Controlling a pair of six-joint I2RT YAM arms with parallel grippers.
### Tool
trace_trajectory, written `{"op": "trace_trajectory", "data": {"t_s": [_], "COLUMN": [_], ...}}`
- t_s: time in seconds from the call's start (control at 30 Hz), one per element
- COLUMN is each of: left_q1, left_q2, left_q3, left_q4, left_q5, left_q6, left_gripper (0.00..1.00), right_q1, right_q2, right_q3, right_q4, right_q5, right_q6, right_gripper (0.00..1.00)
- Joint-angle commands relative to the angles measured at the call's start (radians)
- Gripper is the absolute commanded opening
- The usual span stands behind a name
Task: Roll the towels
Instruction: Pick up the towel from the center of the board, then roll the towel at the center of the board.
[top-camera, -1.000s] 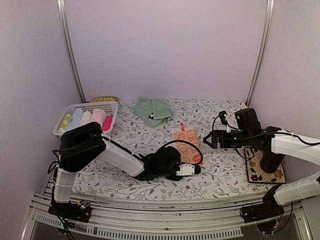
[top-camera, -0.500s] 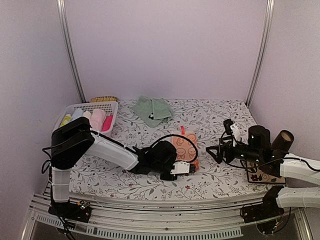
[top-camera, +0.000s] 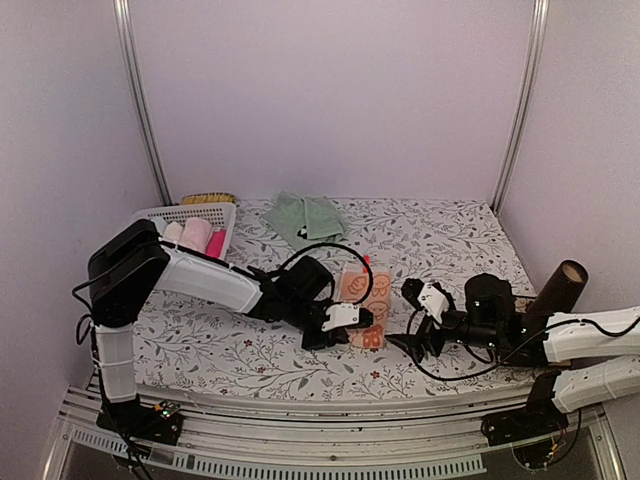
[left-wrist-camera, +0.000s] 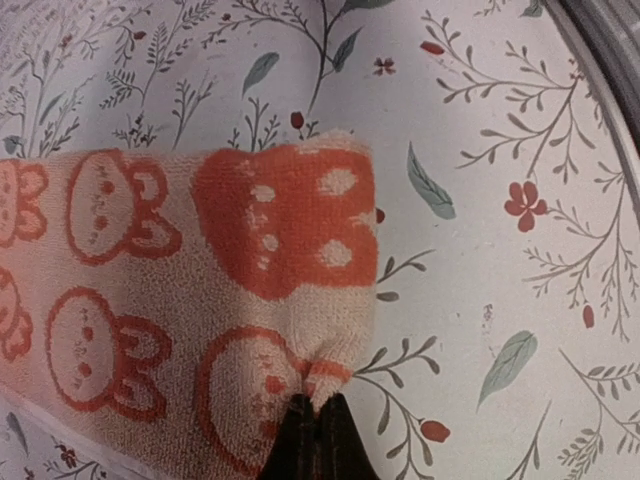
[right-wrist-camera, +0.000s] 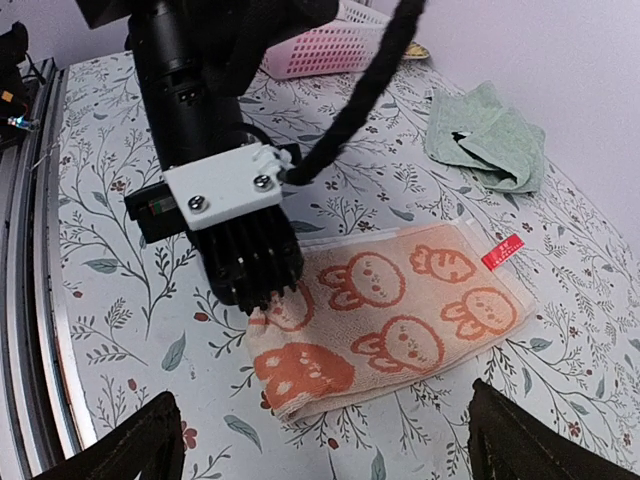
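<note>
An orange-salmon towel (top-camera: 366, 296) with bunny figures lies folded in a long strip at the middle of the table. My left gripper (top-camera: 360, 321) is shut on that towel's near left corner, and the left wrist view shows the cloth (left-wrist-camera: 200, 270) puckered between the closed tips (left-wrist-camera: 316, 412). My right gripper (top-camera: 404, 320) hovers just right of the towel, open and empty. Its wide-spread fingers frame the towel's near end (right-wrist-camera: 330, 365) in the right wrist view. The pale green towel (top-camera: 308, 218) lies crumpled at the back of the table, also in the right wrist view (right-wrist-camera: 490, 135).
A white lattice basket (top-camera: 205, 210) holding rolled towels (top-camera: 196, 233) stands at the back left, with a yellow object (top-camera: 207, 198) behind it. The dark tube (top-camera: 560, 285) at the right edge is part of my right arm. The metal rail (top-camera: 330, 410) runs along the table's front.
The right arm has swung toward the table's front and slightly left, still above the table beside the orange towel. The left gripper, still shut on the towel, shifted slightly left.
</note>
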Motion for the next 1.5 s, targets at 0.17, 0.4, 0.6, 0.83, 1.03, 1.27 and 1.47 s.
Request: {"op": "trace_trajectory", "data": {"t_s": [0.17,0.4,0.6,0.83,1.03,1.27,1.47], "left_q1": [0.065,0.084,0.096,0.1,0.102,0.107,0.111], "left_q2": [-0.01,0.013,0.037,0.044,0.049,0.048,0.048], "left_q3": [0.075,0.112,0.145,0.143,0.142,0.139,0.135], "left_q4": [-0.129,-0.174,-0.224,-0.226,-0.226,-0.225,-0.222], "left_q5": [0.172,0.22,0.252,0.26,0.259,0.259,0.252], "left_q6": [-0.013,-0.008,0.003,0.004,0.001,0.004,0.002], "left_gripper": [0.0,0.0,0.0,0.0,0.0,0.0,0.02], "right_q1": [0.151,0.259,0.264,0.26,0.245,0.226,0.223], "right_q2": [0.156,0.349,0.424,0.513,0.568,0.576,0.578], "right_q3": [0.033,0.099,0.093,0.099,0.11,0.119,0.142], "right_q4": [0.029,0.066,0.17,0.219,0.254,0.253,0.19], "right_q5": [0.111,0.302,0.394,0.434,0.435,0.418,0.379], "right_q6": [-0.243,-0.375,-0.466,-0.507,-0.495,-0.469,-0.428], "right_gripper": [0.97,0.94,0.89,0.69,0.67,0.36,0.03]}}
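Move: The folded towel's near right corner lies about 12 cm below the right gripper, roughly 3 cm to its left and 1 cm ahead. The towel's middle is some 10 cm ahead and 7 cm left of that gripper, and its red tag about 20 cm ahead and 6 cm left. The green towel is far out, around 36 cm ahead and 20 cm left. From the left gripper, already pinching the near edge, the corner is about 8 cm right, straight across. Bring the open right gripper down about 10 cm and some 4 cm left onto the towel's near edge by the right corner: swing slightly back first, then forward again, rolling its left side down some 40 degrees in all. Close its fingers on the edge. Keep the left gripper's pinch, raising it slightly and then easing down a little. ##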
